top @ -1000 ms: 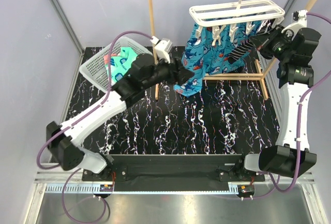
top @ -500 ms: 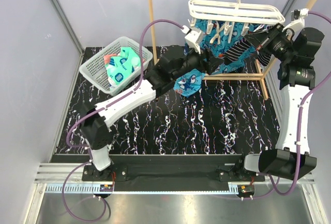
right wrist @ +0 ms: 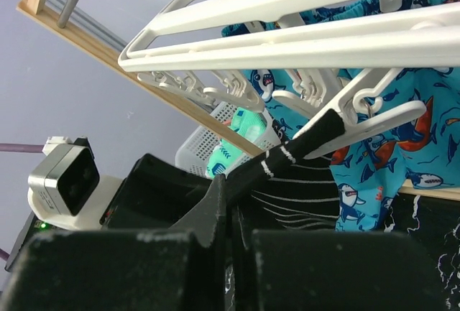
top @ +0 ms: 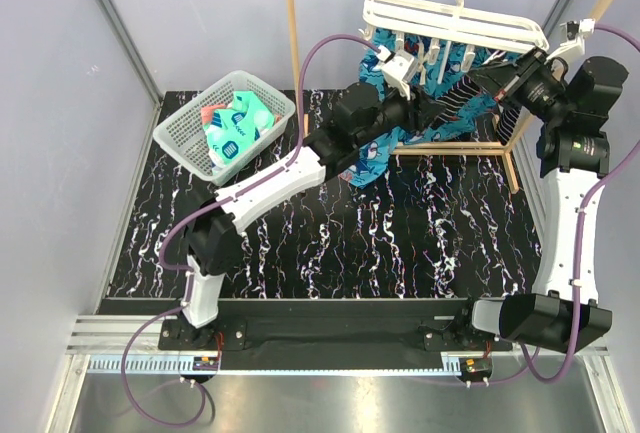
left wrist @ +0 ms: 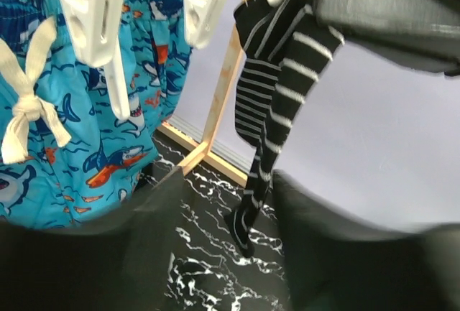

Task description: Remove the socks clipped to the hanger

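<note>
The white hanger (top: 455, 21) hangs tilted from the rack's rail. One black-and-white striped sock (top: 463, 103) is still held by a white clip (right wrist: 374, 113). My right gripper (top: 492, 79) is shut on that sock's cuff, just below the clip; in the right wrist view its jaws (right wrist: 231, 189) pinch the dark fabric (right wrist: 316, 196). My left gripper (top: 440, 109) has come in under the hanger, open. In the left wrist view the sock (left wrist: 277, 103) dangles with its toe in the gap of the left gripper (left wrist: 230, 253), touching neither finger. Teal and coral socks (top: 235, 125) lie in the basket.
A white mesh basket (top: 188, 133) stands at the back left. Blue shark-print cloth (top: 380, 148) hangs from the hanger next to my left wrist. The wooden rack (top: 293, 63) has a post just left of the hanger and a base bar (top: 450, 149) on the table.
My left arm has swung right from near the basket to under the hanger, and its jaws have narrowed. The hanger has tilted. My right gripper stays shut on the striped sock.
</note>
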Controlling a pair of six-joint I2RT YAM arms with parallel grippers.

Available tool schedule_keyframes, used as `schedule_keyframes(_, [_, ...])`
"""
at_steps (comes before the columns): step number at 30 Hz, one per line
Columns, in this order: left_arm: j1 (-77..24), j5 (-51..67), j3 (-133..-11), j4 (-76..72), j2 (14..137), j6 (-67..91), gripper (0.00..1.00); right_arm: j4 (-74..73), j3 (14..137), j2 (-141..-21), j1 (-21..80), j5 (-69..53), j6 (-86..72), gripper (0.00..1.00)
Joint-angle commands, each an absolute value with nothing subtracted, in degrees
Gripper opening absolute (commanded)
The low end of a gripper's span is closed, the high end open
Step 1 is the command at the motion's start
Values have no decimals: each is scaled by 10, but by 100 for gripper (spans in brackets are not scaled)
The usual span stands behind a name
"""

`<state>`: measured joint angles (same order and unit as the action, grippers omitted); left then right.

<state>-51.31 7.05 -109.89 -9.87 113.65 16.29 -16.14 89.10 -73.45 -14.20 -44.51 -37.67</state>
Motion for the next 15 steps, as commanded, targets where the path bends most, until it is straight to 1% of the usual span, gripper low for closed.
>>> schedule_keyframes(1, [-520,58,-1133,-125,1142,148,34,-158,891,-717,-138,-455,-376,1])
schedule_keyframes(2, [-523,55,-1134,-124,1142,146,18,-167,892,-717,-139,-452,-373,4])
schedule_keyframes(3, [-526,48,-1136,-121,1141,135,12,-191,898,-718,-139,-433,-368,14])
schedule_keyframes(5, [-541,20,-1145,-109,1144,120,4,-224,912,-720,-139,-408,-353,31])
schedule_keyframes(6, [-553,6,-1150,-101,1146,101,0,-258,930,-722,-139,-376,-349,41])
schedule_keyframes(7, [-560,-30,-1159,-88,1151,91,0,-275,941,-723,-139,-360,-345,45])
schedule_keyframes(8, [-566,-42,-1163,-85,1153,77,0,-294,967,-727,-139,-339,-342,48])
schedule_keyframes(9, [-576,-56,-1165,-82,1156,56,0,-339,982,-730,-139,-291,-339,54])
schedule_keyframes(10, [-581,-84,-1168,-73,1158,48,0,-363,1000,-736,-139,-265,-335,56])
schedule_keyframes(13, [-596,-120,-1166,-77,1163,20,0,-431,1061,-751,-138,-184,-330,61])
schedule_keyframes(15, [-601,-131,-1159,-85,1165,4,0,-455,1093,-760,-139,-150,-330,62])
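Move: The striped sock, its cuff stretched from a clip to the right hand's shut fingers, has its middle about 4 cm right, 2 cm ahead and 3 cm below the left hand; the clip is some 6 cm ahead, 8 right and 7 above. The shark shorts hang roughly 12 cm straight ahead of the left hand, 8 lower. From the right hand, the sock's middle lies about 5 cm left, 1 back and 9 below; the clip some 3 ahead, 1 left, 1 above. The sock changes hands: the left fingers finish closing and pinch the hanging part, then that hand draws back and right about 4 cm, tilting some 10 degrees. Meanwhile the right fingers open and let go of the cuff; the right hand dips slightly, then swings about 4 cm right, away from the sock, and rises, turning nearly 20 degrees clockwise. ##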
